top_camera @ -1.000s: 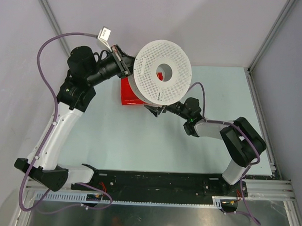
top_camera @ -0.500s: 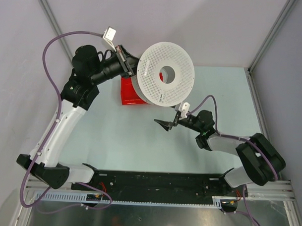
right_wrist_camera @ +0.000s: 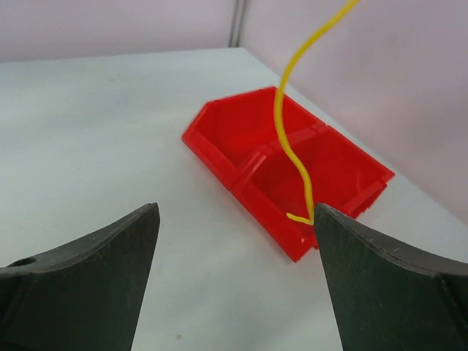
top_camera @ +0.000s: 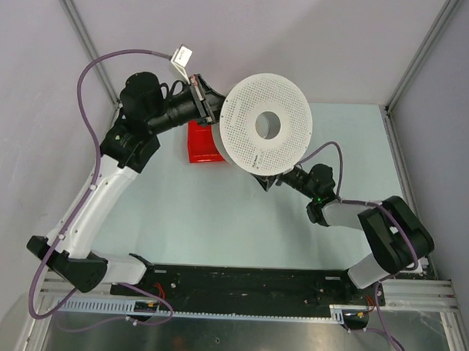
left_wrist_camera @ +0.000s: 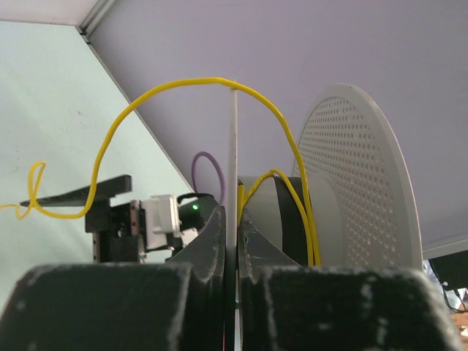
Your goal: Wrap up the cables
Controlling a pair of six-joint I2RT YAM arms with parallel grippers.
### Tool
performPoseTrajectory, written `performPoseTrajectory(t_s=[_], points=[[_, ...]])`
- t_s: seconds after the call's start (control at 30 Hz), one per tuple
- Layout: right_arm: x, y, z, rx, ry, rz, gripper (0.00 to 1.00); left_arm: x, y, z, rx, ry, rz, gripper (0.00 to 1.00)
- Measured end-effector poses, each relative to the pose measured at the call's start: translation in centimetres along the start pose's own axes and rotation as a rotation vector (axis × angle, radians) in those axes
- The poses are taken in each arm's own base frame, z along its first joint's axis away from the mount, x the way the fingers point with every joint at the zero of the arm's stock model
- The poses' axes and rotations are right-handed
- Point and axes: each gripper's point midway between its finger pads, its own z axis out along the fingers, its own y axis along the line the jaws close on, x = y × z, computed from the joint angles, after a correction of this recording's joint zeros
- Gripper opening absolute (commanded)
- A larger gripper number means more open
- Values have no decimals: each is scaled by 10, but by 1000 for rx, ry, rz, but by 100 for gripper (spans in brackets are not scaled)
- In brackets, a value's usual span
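The cable [left_wrist_camera: 183,83] is a thin yellow wire. It arcs up from the hub of a white perforated spool [top_camera: 267,124], where a few turns lie, and trails off left with a small loop. My left gripper [left_wrist_camera: 235,219] is shut on the spool's thin near flange [left_wrist_camera: 234,146] and holds the spool [left_wrist_camera: 365,190] in the air. My right gripper [right_wrist_camera: 234,212] is open beneath the spool. The cable's loose end [right_wrist_camera: 298,168] hangs between its fingers, its kinked tip touching the right fingertip [right_wrist_camera: 322,219]. From above, only the right gripper's fingertips are hidden under the spool.
A red two-compartment bin [right_wrist_camera: 285,164] sits on the table just beyond the right gripper, partly under the spool [top_camera: 199,143]. Purple arm cords loop beside both arms. Metal frame posts stand at the table's back corners.
The left arm has carried the spool a little to the right. The right gripper swung out toward the table's middle, then came back in under the spool's lower edge.
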Motion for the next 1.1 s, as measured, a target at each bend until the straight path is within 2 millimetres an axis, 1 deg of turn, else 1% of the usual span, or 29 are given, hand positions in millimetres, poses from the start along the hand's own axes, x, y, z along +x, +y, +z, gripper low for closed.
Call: performPoseTrajectory(t_s=[0.1,0.17,0.23,0.33,0.4,0.47,0.5,0.57,0.63,0.67,0.73,0.8,0.87,1.0,1.03,1.07,1.1], points=[[14,-14,3,24,25,-4,85,4,-3,3,13,12,1,0],[16,-24,4,40,23,-17,81,6,-4,4,18,20,1,0],[17,-32,5,54,19,-27,75,8,-4,6,20,25,0,0],[15,-41,6,66,5,-44,55,10,-6,7,25,32,-1,0],[13,-45,7,68,-4,-55,37,11,-7,7,30,33,1,0],[13,-44,8,56,-7,-60,13,12,-8,7,33,37,1,0],[14,-43,8,47,-8,-64,7,13,-8,7,34,38,2,0],[14,-41,8,34,-7,-66,2,15,-7,8,38,43,17,0],[14,-42,7,27,-8,-69,0,21,-5,10,48,55,47,0],[14,-44,6,32,-7,-71,0,27,-2,11,52,70,66,0],[12,-54,2,48,-8,-80,0,48,7,11,54,118,97,0],[5,-67,-3,71,-17,-96,0,77,21,9,51,187,125,0],[-10,-85,-6,104,-37,-124,0,105,37,5,38,260,148,0],[-63,-126,-10,180,-123,-214,0,165,73,-11,-1,418,219,0],[-79,-136,-12,199,-148,-235,0,179,81,-16,-11,452,238,0],[-99,-147,-14,221,-178,-263,0,190,89,-20,-24,481,256,0],[-113,-153,-16,234,-200,-280,0,199,96,-25,-35,506,276,0]])
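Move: Ahead of the open right hand, about 4 cm and 1 cm to its right at finger height, hangs the yellow cable's loose end. The held spool is some 28 cm above that hand, 3 cm back and 2 cm left; the red box is 20 cm ahead, 16 cm left, 17 cm below. From the left hand, the cable end lies 7 cm ahead, 10 cm right, 26 cm below; the clear table it will sink towards, 10 cm back, 3 cm right, 44 cm down. Reaching forward some 4 cm and slightly right, the right hand shuts its open fingers on the hanging cable near its end, then draws it up about 14 cm, right and a little forward, away from the spool. The left hand keeps its pinch on the flange, first barely drifting, then swings down about 20 cm and back 9 cm, rolling its left side up. ##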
